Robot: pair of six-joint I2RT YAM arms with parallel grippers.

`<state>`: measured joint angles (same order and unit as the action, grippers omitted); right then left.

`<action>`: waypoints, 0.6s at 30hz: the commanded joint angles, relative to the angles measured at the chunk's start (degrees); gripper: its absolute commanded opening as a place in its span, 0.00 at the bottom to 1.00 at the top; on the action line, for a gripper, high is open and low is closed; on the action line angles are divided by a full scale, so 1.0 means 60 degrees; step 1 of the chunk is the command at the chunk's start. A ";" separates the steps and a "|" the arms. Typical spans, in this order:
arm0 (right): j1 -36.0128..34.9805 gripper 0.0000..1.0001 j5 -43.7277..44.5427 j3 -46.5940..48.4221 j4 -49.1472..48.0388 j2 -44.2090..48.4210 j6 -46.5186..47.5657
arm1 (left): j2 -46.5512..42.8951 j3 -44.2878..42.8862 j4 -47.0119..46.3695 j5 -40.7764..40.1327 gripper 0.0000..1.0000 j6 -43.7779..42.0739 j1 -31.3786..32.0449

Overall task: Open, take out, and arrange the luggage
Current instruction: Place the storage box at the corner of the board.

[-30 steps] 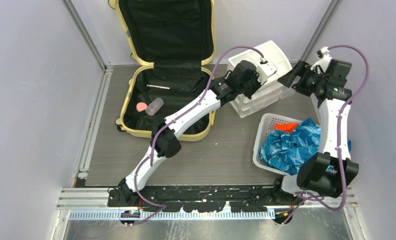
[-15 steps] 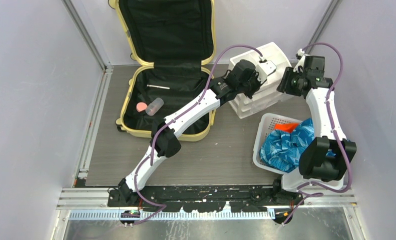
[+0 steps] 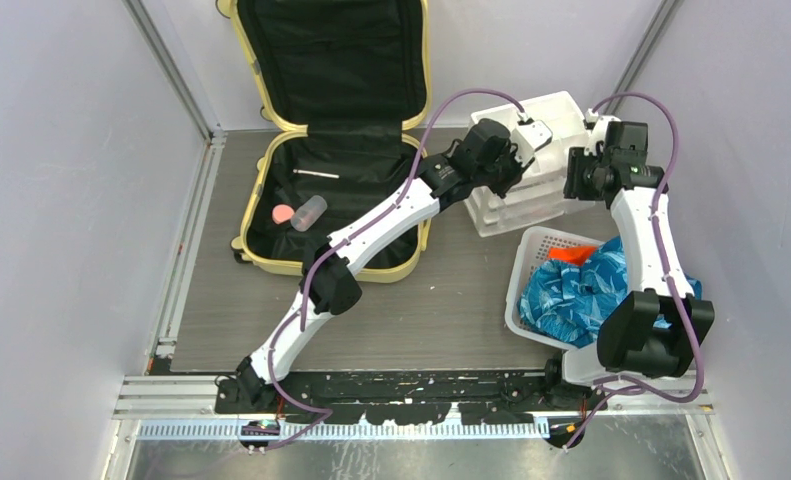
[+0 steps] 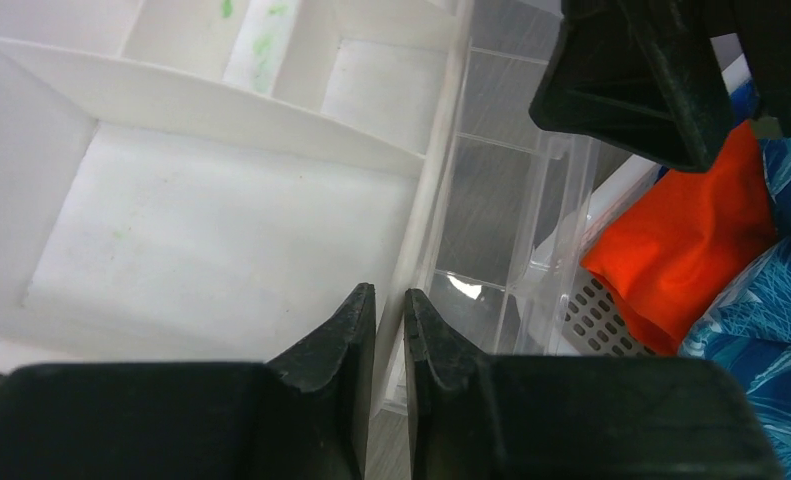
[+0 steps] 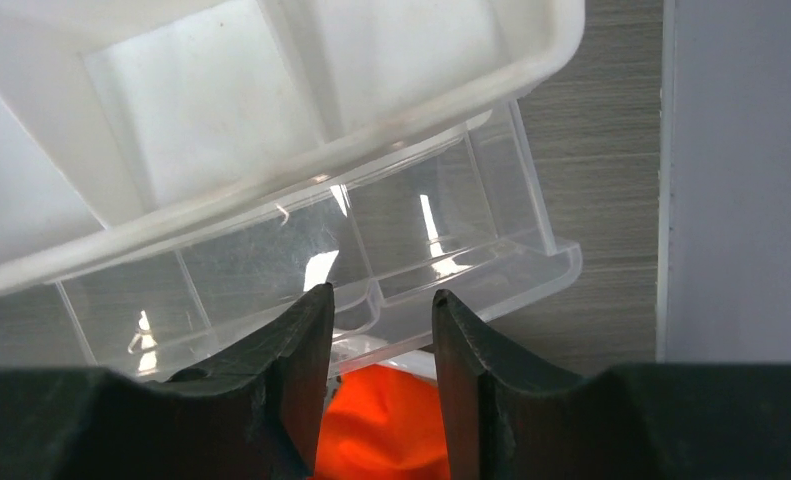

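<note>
The luggage [image 3: 341, 195], a pale yellow suitcase, lies open at the back left. Its lid leans on the wall and a pink item [image 3: 283, 213] and a clear bottle [image 3: 309, 212] lie in the base. My left gripper [image 3: 519, 160] is at the white stacked drawer bin [image 3: 511, 205]. In the left wrist view it [image 4: 389, 292] is shut on the side wall of the top white tray [image 4: 221, 230]. My right gripper [image 3: 576, 178] is at the bin's right end. Its jaws [image 5: 376, 295] stand apart over the front lip of a clear drawer [image 5: 421, 240].
A white perforated basket [image 3: 527, 250] with blue patterned cloth [image 3: 581, 285] and an orange cloth [image 3: 571, 254] stands at the right, just in front of the bin. The side walls and metal rails hem in the grey table.
My right gripper has swung left and down to the bin's end, its jaws narrowing. The top white tray has shifted right and tilted down more level in my left gripper's hold.
</note>
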<state>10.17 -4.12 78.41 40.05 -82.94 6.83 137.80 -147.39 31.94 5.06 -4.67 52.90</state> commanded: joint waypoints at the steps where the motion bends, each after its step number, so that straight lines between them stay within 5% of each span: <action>1: 0.0057 0.47 0.0612 -0.0251 0.0781 0.0537 0.0357 | -0.0348 -0.0052 -0.0711 -0.0097 0.18 0.0120 -0.0146; 7: 0.0076 0.56 -0.0292 0.0300 0.1182 0.0923 0.0414 | -0.0364 -0.0087 -0.0765 -0.0113 0.22 0.0251 -0.0160; 18: 0.0118 0.83 -0.3145 0.0995 0.2016 0.2305 0.1192 | -0.1934 0.0081 -0.1212 0.0969 0.44 0.1649 -0.0185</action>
<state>10.52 -14.48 81.36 50.50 -73.58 11.11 136.59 -147.00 29.17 7.29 1.19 52.12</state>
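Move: The storage box's middle lies about 8 cm ahead of the left hand, 7 cm to its right and some 8 cm lower; its near rim sits between those fingertips. From the right hand, that same middle is about 6 cm ahead, 8 cm to the left and 3 cm lower. The basket of clothes lies roughly 21 cm back from the right hand, 10 cm to its right and 9 cm lower; the suitcase's middle is some 35 cm left of the left hand, 2 cm back and 14 cm lower. Open the left fingers to let go of the storage box's near rim, then lift that hand straight up about 2 cm. Meanwhile draw the right gripper back from the near side of the box, then up and to the left, ending about 5 cm back, 5 cm higher and 3.5 cm left, spreading its half-open fingers wide and turning some 10 degrees counter-clockwise. ##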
